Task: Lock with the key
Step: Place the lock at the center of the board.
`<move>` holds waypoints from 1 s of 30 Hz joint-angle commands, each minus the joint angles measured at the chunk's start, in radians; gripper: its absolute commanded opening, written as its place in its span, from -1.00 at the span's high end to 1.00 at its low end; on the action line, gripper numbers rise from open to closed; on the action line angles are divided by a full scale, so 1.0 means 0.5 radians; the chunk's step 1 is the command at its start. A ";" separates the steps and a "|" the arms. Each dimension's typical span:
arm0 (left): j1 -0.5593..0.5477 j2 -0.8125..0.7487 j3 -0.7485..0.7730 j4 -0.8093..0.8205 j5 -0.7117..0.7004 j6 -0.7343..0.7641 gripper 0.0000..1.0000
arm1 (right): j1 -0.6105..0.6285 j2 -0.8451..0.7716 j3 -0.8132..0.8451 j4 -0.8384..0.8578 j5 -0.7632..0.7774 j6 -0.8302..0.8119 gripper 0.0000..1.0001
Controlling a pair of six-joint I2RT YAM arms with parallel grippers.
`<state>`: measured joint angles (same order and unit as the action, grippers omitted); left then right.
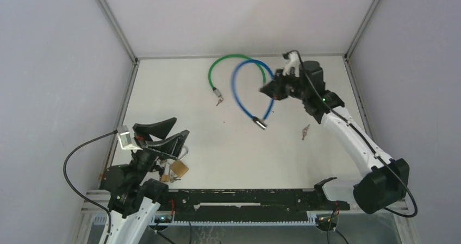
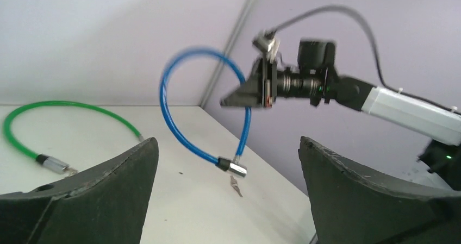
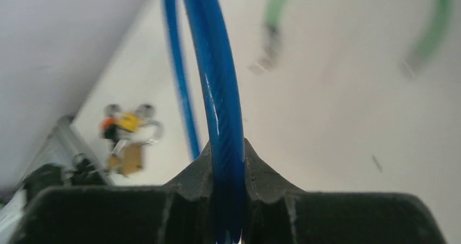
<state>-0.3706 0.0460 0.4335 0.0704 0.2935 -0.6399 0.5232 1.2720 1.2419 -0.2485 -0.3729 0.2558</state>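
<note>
My right gripper is shut on a blue cable lock and holds its loop off the table at the back. The cable's metal end hangs low near the surface. A small silvery key lies flat on the table, just below the right forearm and apart from the cable. My left gripper stands open at the front left with nothing between its fingers, facing the blue loop from a distance.
A green cable lock lies at the back with another key at its end. Brass padlocks with a bunch of keys lie by the left arm's base. Side walls enclose the table.
</note>
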 commanded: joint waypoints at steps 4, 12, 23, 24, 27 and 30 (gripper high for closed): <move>0.087 -0.089 -0.133 -0.054 -0.206 -0.043 -0.99 | -0.973 0.056 -0.586 -0.530 -0.532 0.019 1.00; 0.114 -0.157 -0.157 -0.071 -0.226 -0.070 -0.99 | -1.448 0.258 -0.664 -0.656 -0.044 -0.153 0.89; 0.132 -0.173 -0.113 -0.105 -0.246 -0.039 -0.99 | -1.526 0.657 -0.267 -0.927 0.584 -0.318 -0.45; 0.137 -0.171 -0.110 -0.119 -0.267 -0.044 -0.99 | -1.503 0.635 -0.214 -0.948 0.647 -0.309 -0.53; 0.165 -0.145 -0.119 -0.126 -0.374 -0.074 -1.00 | -1.347 0.549 -0.065 -0.908 0.965 -0.282 -0.57; 0.192 -0.108 -0.143 -0.128 -0.434 -0.102 -1.00 | -1.077 0.564 0.105 -0.711 1.076 -0.304 -0.57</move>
<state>-0.2958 0.0101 0.3721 -0.0082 0.1387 -0.6666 -0.1635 1.6016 1.1725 -0.7067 0.0135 0.1173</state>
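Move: The right hand holds the blue lock high by the side of its ring. The spot it goes down to, around the loose key, is about 19 cm right, 5 cm back and 29 cm below. The key itself lies roughly 21 cm right, 6 cm back and 29 cm down; the green lock some 26 cm ahead and 11 cm left, 30 cm lower. From the empty left hand that spot is about 53 cm right, 13 cm ahead and 33 cm below. Right and down, fast, the right hand sweeps the held blue lock some 30 cm sideways and nearly as far down to the board, fingers tipping steeply downward and turning clockwise. Low over the board the fingers open and let go of the tube, then the hand comes away up and a little forward. The open left hand eases about 5 cm forward, down and left. ##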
